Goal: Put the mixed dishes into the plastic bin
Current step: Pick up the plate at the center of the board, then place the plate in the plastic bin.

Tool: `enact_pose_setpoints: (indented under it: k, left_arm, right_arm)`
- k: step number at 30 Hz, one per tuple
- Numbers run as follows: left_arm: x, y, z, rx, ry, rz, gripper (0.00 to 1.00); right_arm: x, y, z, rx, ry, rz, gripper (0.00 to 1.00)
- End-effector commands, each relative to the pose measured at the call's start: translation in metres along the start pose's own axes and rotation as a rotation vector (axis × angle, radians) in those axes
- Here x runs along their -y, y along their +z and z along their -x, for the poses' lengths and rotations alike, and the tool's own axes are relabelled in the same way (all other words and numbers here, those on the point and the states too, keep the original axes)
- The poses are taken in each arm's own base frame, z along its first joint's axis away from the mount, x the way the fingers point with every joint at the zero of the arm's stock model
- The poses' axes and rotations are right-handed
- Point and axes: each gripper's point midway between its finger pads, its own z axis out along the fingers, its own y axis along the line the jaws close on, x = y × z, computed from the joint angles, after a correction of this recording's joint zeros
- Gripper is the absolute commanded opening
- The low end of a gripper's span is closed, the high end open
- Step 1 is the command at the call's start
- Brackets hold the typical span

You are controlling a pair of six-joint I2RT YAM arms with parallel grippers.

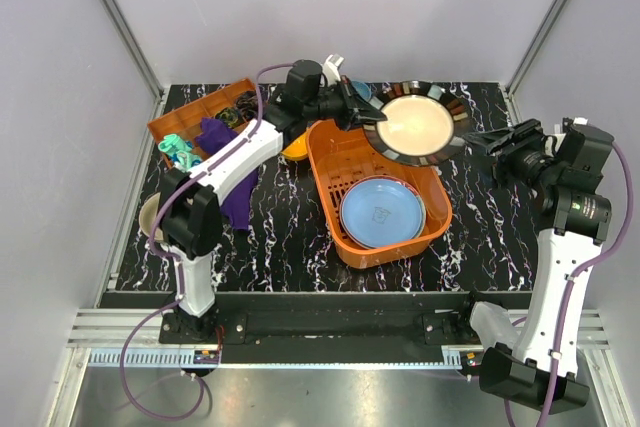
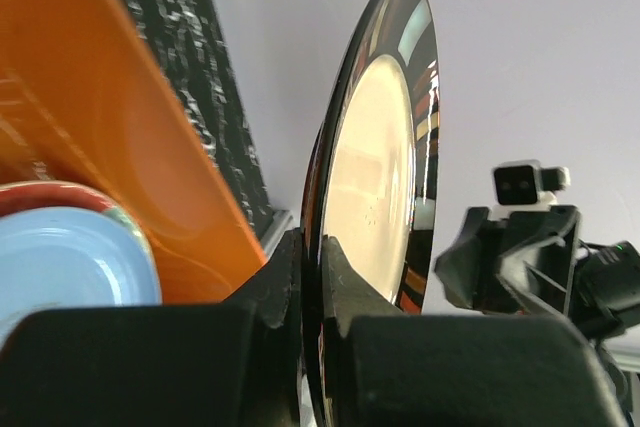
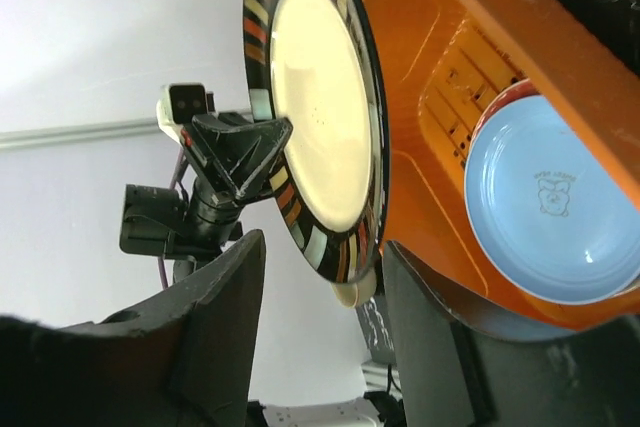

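Observation:
My left gripper is shut on the rim of the dark striped-rim plate. It holds the plate tilted above the far right corner of the orange plastic bin. The light blue plate lies in the bin on top of a red-rimmed plate. My right gripper is open and empty, just right of the held plate. An orange-yellow bowl and a beige bowl show partly behind the left arm. No red mug is in view.
A flat brown-orange compartment tray stands at the back left. A teal toy and a purple cloth lie beside it. Grey walls close in the black marbled table on three sides.

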Motion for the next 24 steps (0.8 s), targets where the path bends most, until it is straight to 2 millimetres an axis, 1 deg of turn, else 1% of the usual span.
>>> enact_pose_setpoints:
  k: [1,2,4,5,6,7,8,9,10,11,12,13,14,18,19,23,24]
  left_arm:
    - [0.028,-0.039,0.051,0.124,0.088,-0.101,0.0]
    - [0.019,-0.049,0.068,0.156,0.094,-0.086,0.0]
    - [0.007,-0.056,0.083,0.165,0.094,-0.046,0.0]
    - [0.001,-0.065,0.095,0.182,0.128,-0.025,0.0]
    - [-0.011,-0.067,0.097,0.164,0.114,0.016,0.0]
    - [0.0,-0.072,0.103,0.16,0.153,0.01,0.0]
    - [-0.015,-0.072,0.11,0.148,0.198,0.043,0.0]
    - [-0.025,-0.074,0.107,0.116,0.183,0.083,0.0]
    - [-0.018,-0.078,0.111,0.109,0.215,0.069,0.0]
    - [-0.025,-0.081,0.115,0.104,0.245,0.08,0.0]
    - [-0.03,-0.083,0.115,0.096,0.25,0.097,0.0]
    - [-0.034,-0.085,0.116,0.099,0.264,0.109,0.0]
    - [-0.038,-0.087,0.117,0.097,0.297,0.118,0.0]
    - [-0.05,-0.09,0.107,0.045,0.339,0.148,0.0]
    - [-0.052,-0.091,0.105,0.039,0.347,0.156,0.0]
    - [-0.057,-0.099,0.097,0.018,0.41,0.182,0.0]
    - [-0.064,-0.1,0.095,0.02,0.412,0.205,0.0]
  right_arm:
    - [-0.011,-0.005,0.026,0.149,-0.019,0.0,0.59]
    - [-0.01,-0.004,0.03,0.167,-0.008,-0.01,0.59]
    - [-0.008,0.002,0.043,0.203,0.013,-0.037,0.59]
    - [-0.009,0.004,0.047,0.209,0.012,-0.042,0.59]
    - [-0.009,0.006,0.051,0.213,0.005,-0.051,0.59]
    - [-0.01,0.012,0.057,0.209,0.002,-0.058,0.59]
    - [-0.011,0.016,0.061,0.205,-0.006,-0.062,0.6]
    - [-0.012,0.019,0.063,0.196,-0.025,-0.064,0.6]
    - [-0.017,0.024,0.07,0.191,-0.038,-0.064,0.6]
    - [-0.019,0.026,0.074,0.188,-0.053,-0.063,0.6]
    - [-0.021,0.029,0.077,0.183,-0.075,-0.064,0.6]
    - [-0.026,0.035,0.085,0.18,-0.087,-0.063,0.6]
    - [-0.028,0.038,0.088,0.176,-0.096,-0.063,0.61]
    - [-0.031,0.055,0.101,0.148,-0.103,-0.062,0.61]
    - [-0.03,0.062,0.105,0.138,-0.095,-0.064,0.61]
    - [-0.033,0.076,0.111,0.106,-0.076,-0.034,0.61]
    - [-0.033,0.078,0.111,0.099,-0.074,-0.031,0.61]
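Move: The left hand already holds the striped plate by its left edge. The bin's middle lies some 6 cm back, 4 cm to the right and about 25 cm below that hand; the blue plate inside is about 9 cm back, 5 cm right and 28 cm below, the yellow bowl some 10 cm ahead, 19 cm left and as low. From the right hand the bin is about 6 cm ahead, 16 cm left and 29 cm below. Keeping its pinch on the striped plate's edge, the left hand swings about 14 cm left towards the yellow bowl, runs forward 11 cm before easing back a little, and sinks steadily some 8 cm while its fingertips tip down over 20 degrees. The right hand, already free and open, goes about 11 cm forward and 6 cm right, away from the plate. ##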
